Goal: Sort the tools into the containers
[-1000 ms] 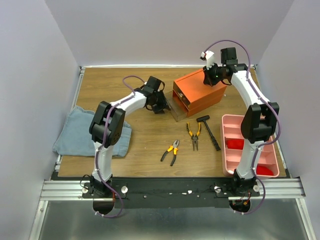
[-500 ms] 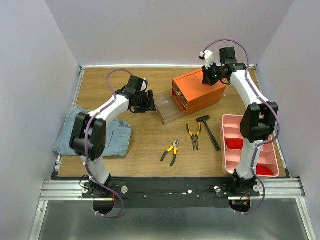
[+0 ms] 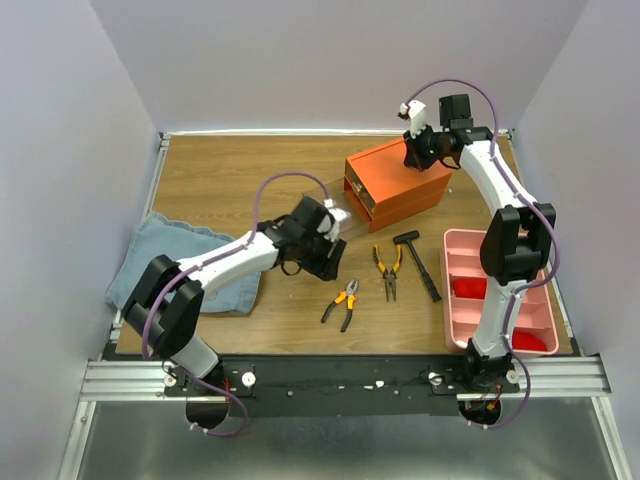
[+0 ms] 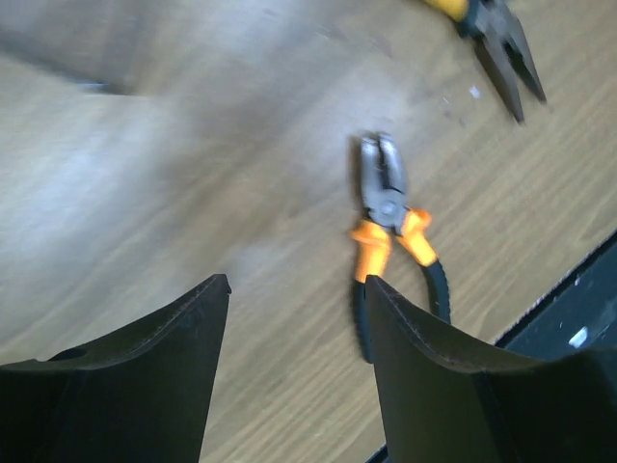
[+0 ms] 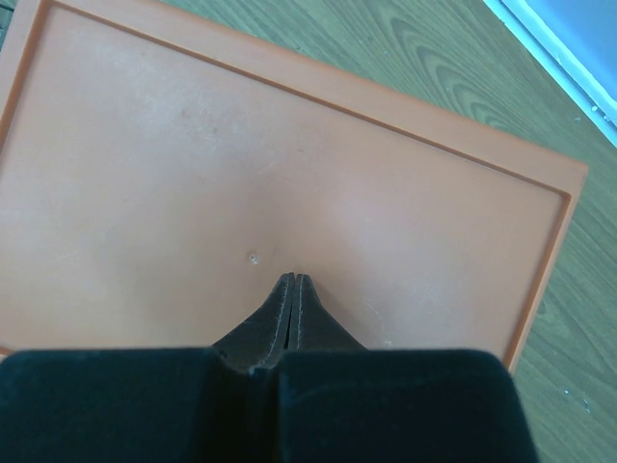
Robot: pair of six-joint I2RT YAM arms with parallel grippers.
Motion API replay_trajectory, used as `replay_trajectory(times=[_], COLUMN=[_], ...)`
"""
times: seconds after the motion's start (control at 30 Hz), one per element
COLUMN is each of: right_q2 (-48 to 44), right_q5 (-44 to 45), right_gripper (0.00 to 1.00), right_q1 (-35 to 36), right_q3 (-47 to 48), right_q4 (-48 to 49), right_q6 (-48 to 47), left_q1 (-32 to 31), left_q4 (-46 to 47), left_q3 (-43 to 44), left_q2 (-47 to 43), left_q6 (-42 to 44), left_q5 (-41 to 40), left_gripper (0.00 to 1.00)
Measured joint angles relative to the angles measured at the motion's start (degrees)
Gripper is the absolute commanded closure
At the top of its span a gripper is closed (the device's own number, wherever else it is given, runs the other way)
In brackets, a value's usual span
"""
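My left gripper [image 3: 326, 264] hangs open and empty over the wood, just up-left of orange-and-black-handled pliers [image 3: 342, 303]. In the left wrist view those pliers [image 4: 393, 228] lie beyond my right fingertip, and my gripper [image 4: 297, 289] has nothing in it. A second pair of pliers [image 3: 388, 270] and a black hammer [image 3: 418, 262] lie to the right. The orange cabinet [image 3: 395, 180] has a clear drawer [image 3: 340, 214] pulled out, mostly hidden behind my left arm. My right gripper [image 3: 420, 152] is shut, its tips [image 5: 292, 280] on the cabinet's top [image 5: 174, 174].
A pink divided tray [image 3: 460, 245] holding red things stands at the right, near the front edge. A blue cloth [image 3: 165, 265] lies at the left under my left arm. The tip of the second pliers [image 4: 506, 43] shows at the top of the left wrist view.
My left gripper pulled the clear drawer out of the cabinet, let go, and swung toward the front over the pliers. The right arm has stayed on the cabinet's top.
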Motion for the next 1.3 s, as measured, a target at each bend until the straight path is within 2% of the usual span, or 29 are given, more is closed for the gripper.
replay_trajectory(times=[0.23, 0.67, 0.77, 0.8, 0.9, 1.13, 1.3], right_q2=[0.6, 1.8, 1.9, 1.9, 1.9, 1.7, 1.6], right_q5=[-0.1, -0.2, -0.2, -0.2, -0.2, -0.2, -0.2], right_gripper=[0.99, 0.99, 0.99, 0.99, 0.99, 0.99, 0.99], right_q1=[0.0, 0.0, 0.0, 0.0, 0.0, -0.1, -0.1], right_q3=[1.8, 4.7, 4.7, 4.7, 4.7, 4.3, 4.3], right_q4=[-1.1, -3.8, -3.8, -3.8, -3.8, -3.5, -3.5], right_q6=[-0.4, 0.5, 0.5, 0.6, 0.9, 0.9, 0.9], left_q1=[-10.9, -13.5, -14.7, -15.1, -15.4, -11.0, 1.4], left_q4=[-0.3, -1.3, -1.2, -1.1, -0.6, -3.7, -6.0], left_q3=[1.0, 0.8, 0.9, 0.9, 0.8, 0.9, 4.0], left_q2=[3.7, 9.6, 10.6, 10.7, 11.0, 8.7, -0.5], left_q6=[1.7, 2.6, 3.0, 3.0, 3.6, 7.8, 9.6], left_q5=[-3.7, -8.9, -9.5, -9.5, -10.1, -4.9, 3.3], left_gripper=[0.29, 0.35, 0.51, 0.68, 1.00, 1.00, 1.00])
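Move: The combination pliers I want lie on the table about 5 cm back and 5 cm right of my left hand, some 7 cm below it. The long-nose pliers are about 17 cm to its right and 3 cm ahead, the hammer roughly 25 cm right and 5 cm ahead, and the open clear drawer about 18 cm ahead and 6 cm right. From my right hand, the combination pliers lie about 31 cm back and 24 cm left. I swing my open left hand back and a little right, then sink it about 7 cm over the combination pliers, wrist turning some 15-20 degrees. I shut my fingers on their left handle, just behind the orange collar, then lift quickly, some 8 cm up, forward about 6 cm and slightly left, towards the drawer. ##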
